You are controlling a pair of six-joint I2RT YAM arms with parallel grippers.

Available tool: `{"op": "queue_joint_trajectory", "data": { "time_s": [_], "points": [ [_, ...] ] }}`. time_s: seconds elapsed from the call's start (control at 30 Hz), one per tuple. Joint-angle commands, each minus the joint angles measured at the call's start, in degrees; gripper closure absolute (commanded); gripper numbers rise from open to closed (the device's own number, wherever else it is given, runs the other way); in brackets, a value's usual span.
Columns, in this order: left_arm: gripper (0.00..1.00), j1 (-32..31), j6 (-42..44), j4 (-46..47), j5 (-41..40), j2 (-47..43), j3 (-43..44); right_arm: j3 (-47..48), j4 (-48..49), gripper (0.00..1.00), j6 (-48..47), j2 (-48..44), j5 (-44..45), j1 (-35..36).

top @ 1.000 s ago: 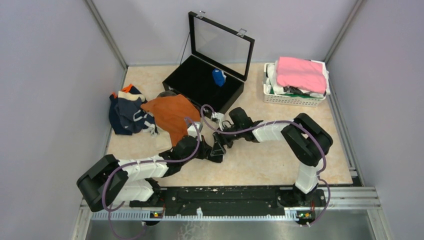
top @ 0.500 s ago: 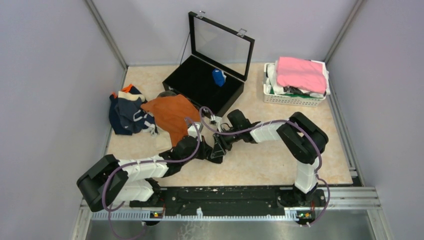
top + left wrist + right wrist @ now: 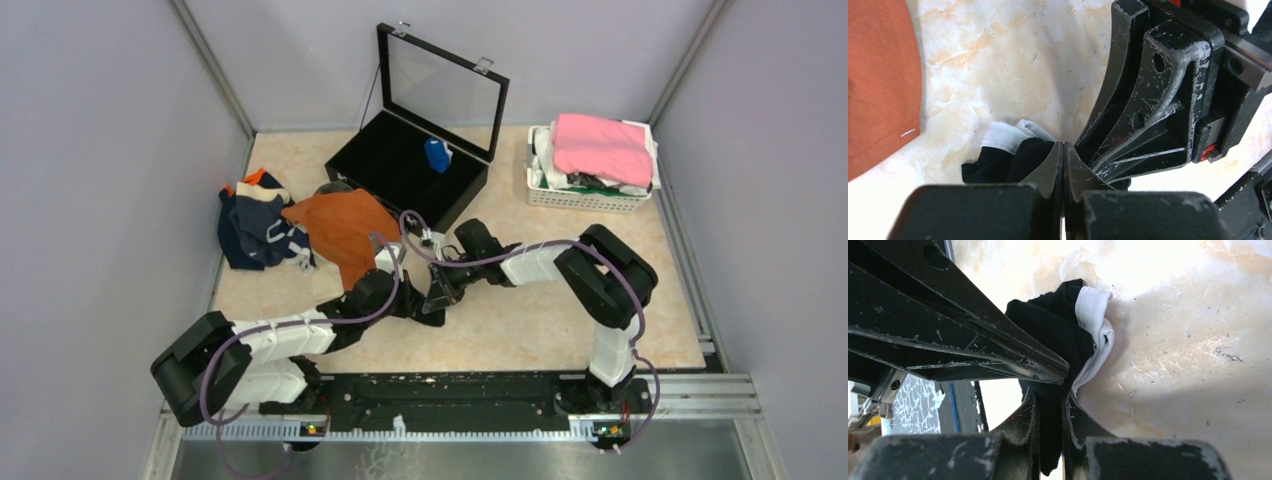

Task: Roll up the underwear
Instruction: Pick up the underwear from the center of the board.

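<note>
A bunched black underwear with a white waistband point(image 3: 1058, 325) lies on the marble table between my two grippers. My right gripper point(image 3: 1050, 397) is shut on it, and black cloth shows between its fingers. In the left wrist view the same black underwear point(image 3: 998, 162) sits just past the tips of my left gripper point(image 3: 1063, 145), whose jaws are pressed together with nothing visible between them. From above, the left gripper point(image 3: 408, 300) and right gripper point(image 3: 437, 297) meet tip to tip and hide most of the bundle.
A rust-orange underwear point(image 3: 340, 225) lies spread to the left, next to a navy pile point(image 3: 250, 225). Behind stands a black box point(image 3: 400, 170) with its lid up and a blue roll point(image 3: 437, 154) inside. A white basket point(image 3: 585, 195) holding pink cloth point(image 3: 600, 145) sits at the back right.
My right gripper has closed from wide open onto the black underwear and edged slightly left. The left gripper has stayed shut in place.
</note>
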Motion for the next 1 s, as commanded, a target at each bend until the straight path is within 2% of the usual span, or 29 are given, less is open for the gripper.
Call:
{"op": "queue_joint_trajectory", "data": {
  "time_s": [0.0, 0.23, 0.27, 0.33, 0.4, 0.53, 0.8, 0.97],
  "points": [
    [1.0, 0.2, 1.7, -9.2, -0.9, -2.6, 2.2, -3.3, -3.1, 1.0, -1.6, -1.3, 9.0, 0.9],
    [0.98, 0.3, 1.7, -20.0, -5.4, -12.0, 12.1, -6.6, 0.3, 1.0, 0.0, -6.6, 12.2, 0.9],
    [0.94, 0.4, 1.6, -23.0, -6.7, -13.3, 13.4, -7.3, 1.0, 1.0, 0.4, -7.4, 12.4, 0.9],
    [0.73, 0.4, 1.3, -26.6, -9.4, -15.5, 15.4, -8.3, 2.7, 1.0, 1.3, -9.3, 12.5, 0.9],
    [0.59, 0.4, 0.5, -29.2, -12.8, -17.6, 16.0, -9.4, 4.6, 1.0, 2.5, -11.9, 12.8, 1.0],
    [0.4, 0.5, -2.0, -33.3, -18.5, -20.7, 14.7, -12.3, 7.2, 1.0, 3.9, -20.2, 17.6, 0.8],
    [0.28, 0.5, -9.5, -38.3, -21.7, -20.1, 10.1, -13.7, 7.0, 1.0, 4.4, -35.6, 33.6, -3.5],
    [0.22, 0.6, -11.8, -39.1, -22.3, -18.1, 8.7, -9.1, 8.5, 1.0, 0.1, -35.3, 40.0, -6.4]
  ]
}}
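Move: The right hand already grips the rolled black underwear on the board. From it, the open black box's middle lies about 30 cm ahead and 4 cm to the left, roughly level; the blue roll inside stands some 34 cm ahead, 3 cm to the right. From the left hand, the underwear's middle is 2 cm back, 2 cm right and 1 cm below; the orange garment's middle is about 15 cm ahead, 14 cm left, 3 cm lower. The left hand's shut tips come off the underwear roll, rise some 12 cm, then swing left and sink again beside the orange garment's near corner, opening wide and turning counter-clockwise. Keeping its pinch, the right hand first eases right, then lifts the roll about 13 cm while carrying it forward and right towards the box, fingers swinging clockwise some 45 degrees to point forward-left. ##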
